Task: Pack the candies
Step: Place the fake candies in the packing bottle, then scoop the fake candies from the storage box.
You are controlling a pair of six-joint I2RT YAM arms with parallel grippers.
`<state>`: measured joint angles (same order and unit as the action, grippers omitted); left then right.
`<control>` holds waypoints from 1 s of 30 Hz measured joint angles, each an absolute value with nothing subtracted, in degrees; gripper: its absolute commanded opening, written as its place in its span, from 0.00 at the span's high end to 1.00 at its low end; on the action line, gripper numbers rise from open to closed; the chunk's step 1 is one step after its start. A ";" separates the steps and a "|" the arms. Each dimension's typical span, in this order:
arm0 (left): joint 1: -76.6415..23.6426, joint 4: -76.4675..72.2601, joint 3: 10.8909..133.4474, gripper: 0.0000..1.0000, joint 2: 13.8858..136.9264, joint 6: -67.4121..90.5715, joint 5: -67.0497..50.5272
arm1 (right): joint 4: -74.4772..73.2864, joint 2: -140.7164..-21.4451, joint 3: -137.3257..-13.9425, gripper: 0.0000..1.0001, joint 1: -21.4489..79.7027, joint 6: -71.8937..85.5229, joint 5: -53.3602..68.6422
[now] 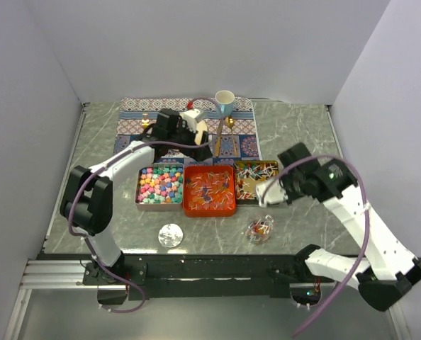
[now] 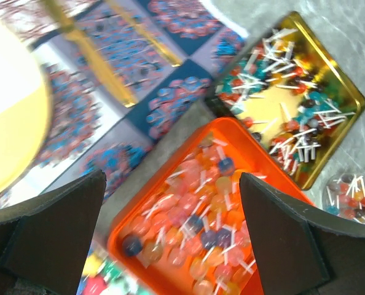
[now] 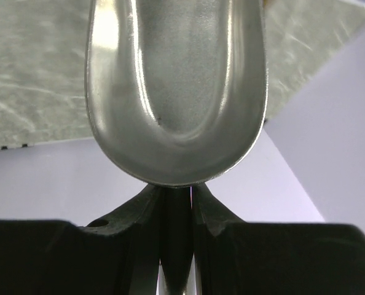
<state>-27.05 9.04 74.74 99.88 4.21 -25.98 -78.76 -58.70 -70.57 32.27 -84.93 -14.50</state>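
The candies lie in three tins: pastel lumps (image 1: 160,184) on the left, red-orange lollipops (image 1: 209,189) in the orange tin (image 2: 118,230), and more lollipops (image 1: 256,173) in the gold tin (image 2: 349,92). A few candies sit in a small clear round container (image 1: 259,228), which also shows in the left wrist view (image 2: 353,193). My left gripper (image 1: 198,133) is open and empty, above the patterned mat just behind the orange tin (image 2: 170,239). My right gripper (image 3: 177,196) is shut on the handle of an empty metal scoop (image 3: 176,86), held near the gold tin's front right corner (image 1: 268,193).
A patterned mat (image 1: 239,145) lies behind the tins, with a light blue mug and a gold spoon (image 1: 217,138) on it. A round yellow object (image 2: 10,110) sits by the left gripper. A round clear lid (image 1: 171,235) lies in front of the pastel tin.
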 measured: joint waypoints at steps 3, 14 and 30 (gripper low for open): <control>-23.20 10.68 73.89 0.01 97.25 5.15 -26.20 | -77.95 -64.25 -79.92 1.00 30.76 -80.62 -13.98; -12.19 12.34 52.66 0.99 71.09 -6.76 -34.09 | -66.24 -84.60 -88.66 1.00 32.05 -73.60 -9.26; -12.93 14.90 47.83 0.99 83.29 -16.53 -44.38 | -71.57 -108.01 -102.26 1.00 42.68 -74.70 -20.58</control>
<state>-12.93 14.90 47.83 83.29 -16.53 -44.38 -71.57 -108.01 -102.26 42.68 -74.70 -20.58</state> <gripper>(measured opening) 0.021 0.272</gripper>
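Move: About 13 cm to the left hand's left and 5 cm nearer the base lies the silver star-candy tray. The orange lollipop tray is about 7 cm back and 2 cm right of that hand, both some 14 cm below. From the right hand, which holds the metal scoop, the orange tray lies roughly 24 cm left, 12 cm ahead, 20 cm down; the gold tray 10 cm left, 14 cm ahead; the packing bottle 9 cm left, 2 cm back. Carrying the still-gripped scoop away from the bottle, the right hand rises and reaches forward, then swings left and sinks over the gold tray towards the orange one, some 22 cm in all. Meanwhile the open left hand clears leftward with a small rise, shuts its empty fingers, draws back about 10 cm and lowers about as far over the silver tray's right side, beside the orange tray. ##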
